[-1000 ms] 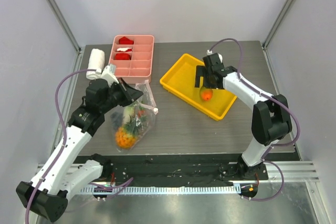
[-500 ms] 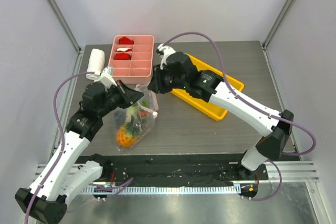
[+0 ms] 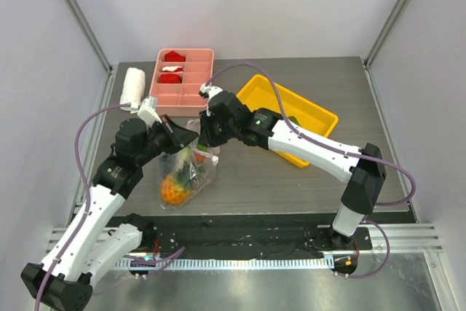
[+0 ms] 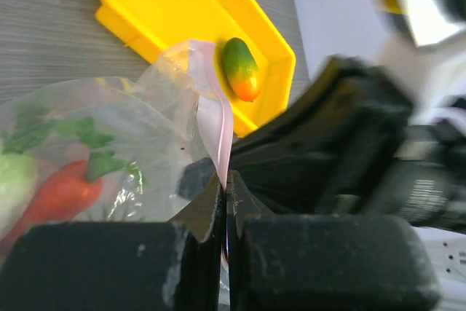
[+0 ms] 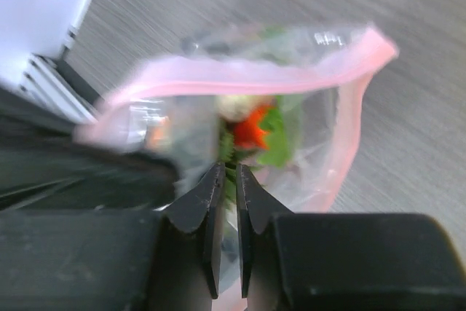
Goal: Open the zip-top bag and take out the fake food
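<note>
The zip-top bag (image 3: 191,174) hangs open from my left gripper (image 3: 192,135), which is shut on its pale pink zip strip (image 4: 215,123). The yellow pineapple (image 3: 172,191) lies at the bag's bottom. In the left wrist view the bag (image 4: 109,129) holds an orange carrot (image 4: 58,194) with green leaves. My right gripper (image 3: 203,143) is at the bag's mouth. In the right wrist view its tips (image 5: 227,169) are nearly together with a thin slit and point at the carrot (image 5: 251,130) inside the bag (image 5: 328,129). The orange-green mango (image 4: 240,69) lies in the yellow tray (image 4: 167,5).
The yellow tray (image 3: 317,118) sits right of the bag under the right arm. A pink divided tray (image 3: 195,87) with red-and-white pieces stands at the back. A rolled white towel (image 3: 132,85) lies at the back left.
My right arm has swung left from the yellow tray to the bag's mouth, leaving the mango in the tray. My left gripper still holds the zip strip in about the same place.
</note>
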You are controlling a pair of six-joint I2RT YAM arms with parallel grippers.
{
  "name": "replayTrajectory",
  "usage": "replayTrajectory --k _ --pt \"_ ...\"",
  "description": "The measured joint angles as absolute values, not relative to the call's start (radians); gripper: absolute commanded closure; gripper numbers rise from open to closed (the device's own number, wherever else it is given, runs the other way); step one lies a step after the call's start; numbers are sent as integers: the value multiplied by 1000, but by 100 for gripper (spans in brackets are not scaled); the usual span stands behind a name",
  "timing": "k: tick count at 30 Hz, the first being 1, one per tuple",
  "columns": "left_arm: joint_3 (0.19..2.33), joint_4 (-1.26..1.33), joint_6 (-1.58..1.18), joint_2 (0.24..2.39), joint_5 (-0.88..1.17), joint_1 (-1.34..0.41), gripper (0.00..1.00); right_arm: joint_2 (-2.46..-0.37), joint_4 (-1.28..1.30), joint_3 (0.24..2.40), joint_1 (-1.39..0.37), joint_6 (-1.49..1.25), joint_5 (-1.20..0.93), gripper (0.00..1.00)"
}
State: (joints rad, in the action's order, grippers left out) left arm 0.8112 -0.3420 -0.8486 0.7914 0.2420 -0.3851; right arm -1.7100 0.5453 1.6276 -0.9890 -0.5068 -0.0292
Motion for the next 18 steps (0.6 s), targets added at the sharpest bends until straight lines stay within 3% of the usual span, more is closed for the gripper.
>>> replayTrajectory --k 5,10,14,18 --pt "811 -325 -856 757 259 -390 100 -1713 546 1534 -1001 -506 -2 77" --pt "811 -315 -862 766 290 -390 100 -1713 523 1514 -1007 -501 -30 62" --pt "812 -303 -875 775 307 -389 100 -1713 474 1502 -1002 -492 -34 58" --pt "812 -304 -881 774 307 -386 100 -1713 456 1489 -1000 -472 -10 48"
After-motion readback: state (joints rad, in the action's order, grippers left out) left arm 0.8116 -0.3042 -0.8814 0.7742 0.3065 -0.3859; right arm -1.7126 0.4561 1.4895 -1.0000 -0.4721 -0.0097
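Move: The leafy pineapple top in the bag lies about 7 cm back, 6 cm left and 13 cm below the nearly shut right hand; the red vegetable beside it is roughly 4 cm back and 4 cm left, about as far below. The yellow tray's middle is some 13 cm ahead, 29 cm right and 18 cm down. From the left hand, already pinching the bag's pink rim, the pineapple top is about 7 cm back, 2 cm left and 13 cm down. The right hand sinks some 5 cm through the bag's mouth towards the pineapple top, easing slightly back and tilting only a few degrees, then all but stops and spreads its fingers from nearly shut to about half open, the tips reaching deeper behind the clear film. The left hand keeps the pink rim pinched between its shut fingers and draws it up about 1.5 cm, with a small shift back. ##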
